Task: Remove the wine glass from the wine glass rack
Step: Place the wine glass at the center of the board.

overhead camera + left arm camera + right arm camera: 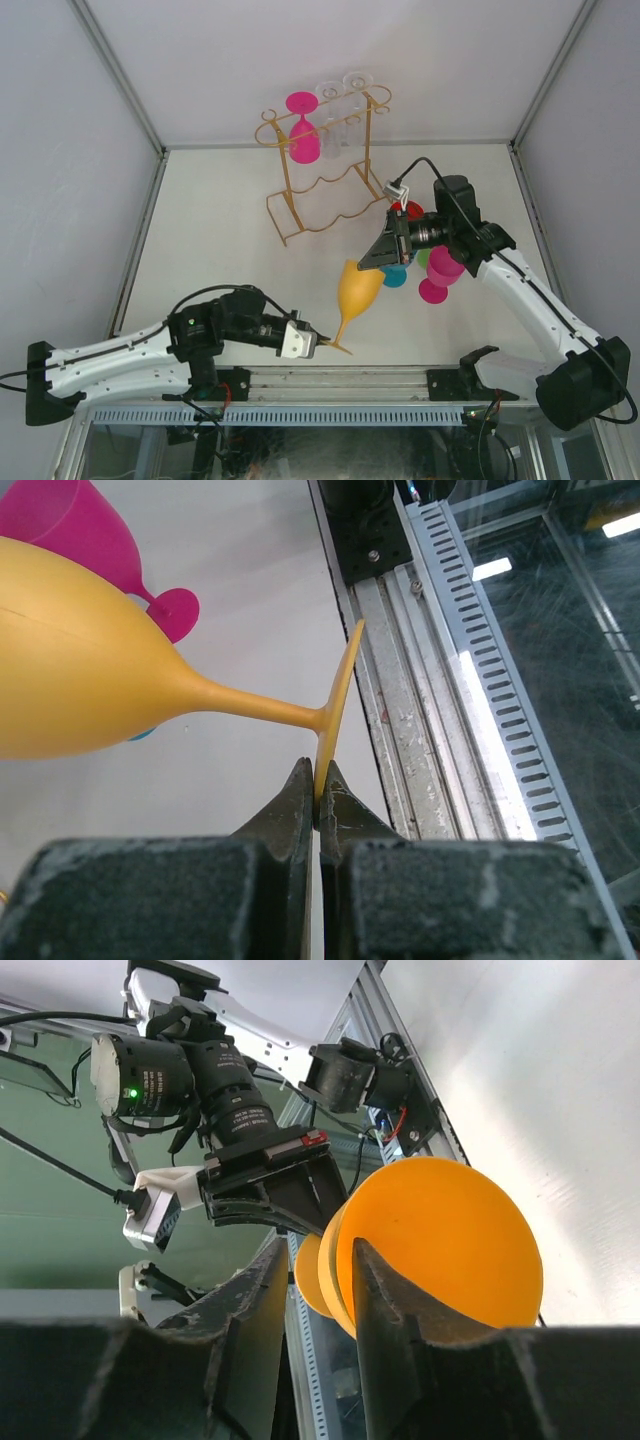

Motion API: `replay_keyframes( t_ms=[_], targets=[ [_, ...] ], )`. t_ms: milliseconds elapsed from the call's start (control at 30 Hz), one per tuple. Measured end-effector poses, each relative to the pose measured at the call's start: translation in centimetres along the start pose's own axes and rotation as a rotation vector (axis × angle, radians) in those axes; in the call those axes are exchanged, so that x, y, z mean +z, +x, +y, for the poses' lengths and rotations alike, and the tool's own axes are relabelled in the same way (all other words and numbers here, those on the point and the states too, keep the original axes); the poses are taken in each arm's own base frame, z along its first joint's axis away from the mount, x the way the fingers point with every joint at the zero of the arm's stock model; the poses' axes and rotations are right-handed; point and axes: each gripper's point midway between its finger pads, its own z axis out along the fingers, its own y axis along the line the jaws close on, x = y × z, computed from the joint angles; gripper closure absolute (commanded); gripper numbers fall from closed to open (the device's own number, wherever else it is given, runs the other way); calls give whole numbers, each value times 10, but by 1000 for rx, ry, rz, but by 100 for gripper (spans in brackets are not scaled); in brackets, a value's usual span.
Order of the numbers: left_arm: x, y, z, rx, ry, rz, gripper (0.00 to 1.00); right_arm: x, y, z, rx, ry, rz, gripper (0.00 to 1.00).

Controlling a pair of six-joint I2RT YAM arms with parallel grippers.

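Observation:
The gold wire wine glass rack (318, 190) stands at the back of the table. A pink wine glass (303, 135) and two clear ones (340, 112) hang upside down from its top rails. An orange wine glass (357, 290) is off the rack and tilted in the air. My left gripper (325, 345) is shut on the edge of its foot (335, 715). My right gripper (320, 1255) straddles the bowl's rim (345, 1260). One finger lies against the bowl's mouth and the other stands apart outside the wall.
Behind the right gripper, a pink glass (440, 272) lies on its side on the table, beside teal (393, 277), green (423, 257) and red (410, 210) pieces. The metal rail (420, 680) runs along the near edge, just past the orange glass's foot.

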Motion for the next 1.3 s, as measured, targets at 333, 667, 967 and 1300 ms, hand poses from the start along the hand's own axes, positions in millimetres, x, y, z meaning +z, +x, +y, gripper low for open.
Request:
replay_keyframes(
  t_ms=[333,667,967,1300],
  targets=[
    [-6,8,3,40,-18,50,100,4,10,8,-25,-51,56,75],
    [-10,10,7,63,-48,67,92,4,13,7,-52,-57,66,100],
    [-13,17,23,44,-137,108,6,1,15,19,-132,-27,39,100],
    [-27,5,42,0,-280,63,0,-6,8,26,-363,211,-71,100]
  ],
)
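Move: The left fingers still pinch the foot of the yellow wine glass, whose middle is roughly 6 cm ahead, 3 cm right and 4 cm above them. From the right hand that glass's middle lies about 6 cm back, 3 cm left and 5 cm below, its rim already between the part-open fingers. The blue glass stands about 6 cm ahead and 7 cm right of the right hand, the pink glass 2 cm ahead and 16 cm right, both some 20 cm below. Ease the right gripper back about 1.5 cm over the yellow glass's rim and shut its fingers on the bowl wall. Only then open the left fingers wide to let go of the foot, carrying that hand forward (some 4 cm in all) and a little left. Meanwhile lift the right hand 2 cm, tilting it some 25 degrees so the foot swings down. ##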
